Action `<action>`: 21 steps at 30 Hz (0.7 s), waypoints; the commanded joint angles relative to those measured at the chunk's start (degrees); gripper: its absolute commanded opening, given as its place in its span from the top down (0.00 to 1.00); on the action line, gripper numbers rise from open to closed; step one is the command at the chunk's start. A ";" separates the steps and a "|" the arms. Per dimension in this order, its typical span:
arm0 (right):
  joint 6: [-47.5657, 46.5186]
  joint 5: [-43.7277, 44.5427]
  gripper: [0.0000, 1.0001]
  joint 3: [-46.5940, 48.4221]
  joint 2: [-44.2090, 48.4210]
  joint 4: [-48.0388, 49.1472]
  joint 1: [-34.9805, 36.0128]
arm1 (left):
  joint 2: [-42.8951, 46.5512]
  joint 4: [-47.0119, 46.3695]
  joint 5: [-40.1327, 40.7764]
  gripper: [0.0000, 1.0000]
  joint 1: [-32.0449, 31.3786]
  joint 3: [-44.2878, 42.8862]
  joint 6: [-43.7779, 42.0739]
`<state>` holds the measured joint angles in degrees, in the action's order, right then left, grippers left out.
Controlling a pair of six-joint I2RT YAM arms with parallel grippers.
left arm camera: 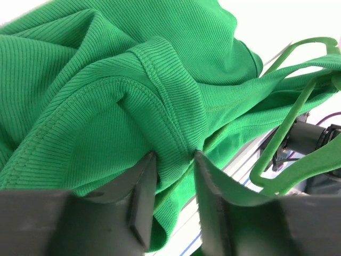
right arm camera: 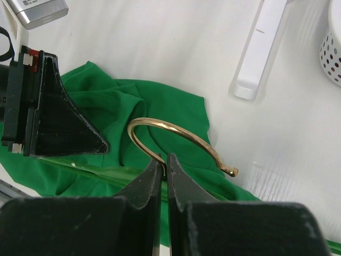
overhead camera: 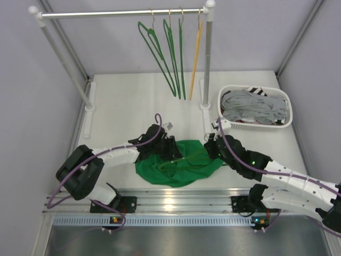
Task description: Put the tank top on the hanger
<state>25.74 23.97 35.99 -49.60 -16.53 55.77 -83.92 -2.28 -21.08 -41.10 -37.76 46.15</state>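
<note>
The bright green tank top [overhead camera: 184, 168] lies bunched on the table between both arms. A green hanger [overhead camera: 187, 157] lies partly inside it, and its arm also shows in the left wrist view [left arm camera: 290, 120]. My left gripper [overhead camera: 168, 145] sits at the top's left edge, closing on a ribbed strap of the tank top [left arm camera: 160, 80], with the strap between the jaws [left arm camera: 173, 157] but not yet pinched. My right gripper [overhead camera: 211, 145] is at the top's right edge, with its jaws [right arm camera: 164, 159] shut on the base of the hanger's brass hook [right arm camera: 176, 128]. Part of the hanger is hidden by fabric [right arm camera: 160, 101].
A rail at the back holds three green hangers [overhead camera: 170, 50] and a yellow hanger [overhead camera: 196, 53]. The rack's right post [overhead camera: 206, 69] and foot [right arm camera: 258, 50] stand just behind my right gripper. A white basket [overhead camera: 285, 121] of grey clothes stands at the right.
</note>
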 commanded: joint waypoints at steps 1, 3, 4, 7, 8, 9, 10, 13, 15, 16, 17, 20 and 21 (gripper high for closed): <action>1.16 1.17 1.00 0.14 0.65 0.72 1.01 | -0.10 -6.59 0.87 0.67 0.32 0.93 1.66; 1.33 1.61 1.00 0.22 0.56 0.28 1.01 | -0.28 -7.64 1.13 0.80 0.32 1.28 1.49; 1.33 1.78 1.00 0.31 0.56 0.10 1.01 | -0.37 -7.82 1.48 0.85 0.32 1.37 1.49; 1.86 3.10 1.00 0.40 0.91 -0.78 1.01 | 0.77 -8.00 2.88 1.00 0.32 2.42 1.14; 2.12 4.15 1.00 0.49 1.00 -1.04 1.01 | 1.12 -7.91 3.32 1.00 0.49 2.77 1.05; 2.56 4.68 1.00 0.49 1.17 -1.30 1.01 | 2.34 -7.48 3.59 1.00 0.67 3.65 0.79; 2.91 5.12 1.00 0.40 1.26 -1.92 1.01 | 2.97 -7.30 4.20 1.00 0.93 4.18 0.70; 3.70 7.14 1.00 0.31 2.05 -2.53 1.01 | 5.34 -6.60 4.47 1.00 1.99 6.02 0.17; 4.32 8.29 1.00 0.31 2.32 -3.06 1.01 | 7.00 -5.46 5.26 1.00 2.60 7.34 -0.27; 4.41 8.64 1.00 0.40 2.41 -3.15 1.01 | 7.71 -5.19 5.43 1.00 2.78 7.70 -0.36; 4.50 9.60 1.00 0.40 2.58 -3.59 0.92 | 8.24 -5.10 5.52 1.00 3.30 8.22 -0.45; 5.46 11.88 1.00 0.75 2.76 -4.99 0.92 | 10.35 -4.05 5.70 1.00 4.36 10.24 -0.62; 6.07 12.42 1.00 0.92 2.76 -5.43 0.83 | 11.40 -3.87 5.87 1.00 4.62 10.77 -0.71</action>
<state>30.09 31.03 35.99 -47.79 -19.49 55.86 -75.44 -6.02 -16.82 -37.56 -28.77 46.59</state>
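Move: The tank top's hemmed fold lies right between the left hand's half-open fingertips, barely 1 cm below the hand point. From that hand, the bulk of the tank top spreads about 3 cm back and 3 cm lower, and the hanger's hook, gripped by the right hand, stands some 12 cm to the right, 3 cm ahead and 8 cm higher. From the right hand, the fold is roughly 12 cm to the left, 3 cm back and 9 cm below. The left fingers close on the fold almost on the spot and pinch it, then draw it about 4 cm to the left, away from the hanger's hook and along the hanger's arm, with the wrist turning slightly counter-clockwise. As that pull gets going, the right hand, still gripping the hanger at its hook, eases about 2 cm to the right and turns some 10 degrees clockwise, so that the two hands part. ##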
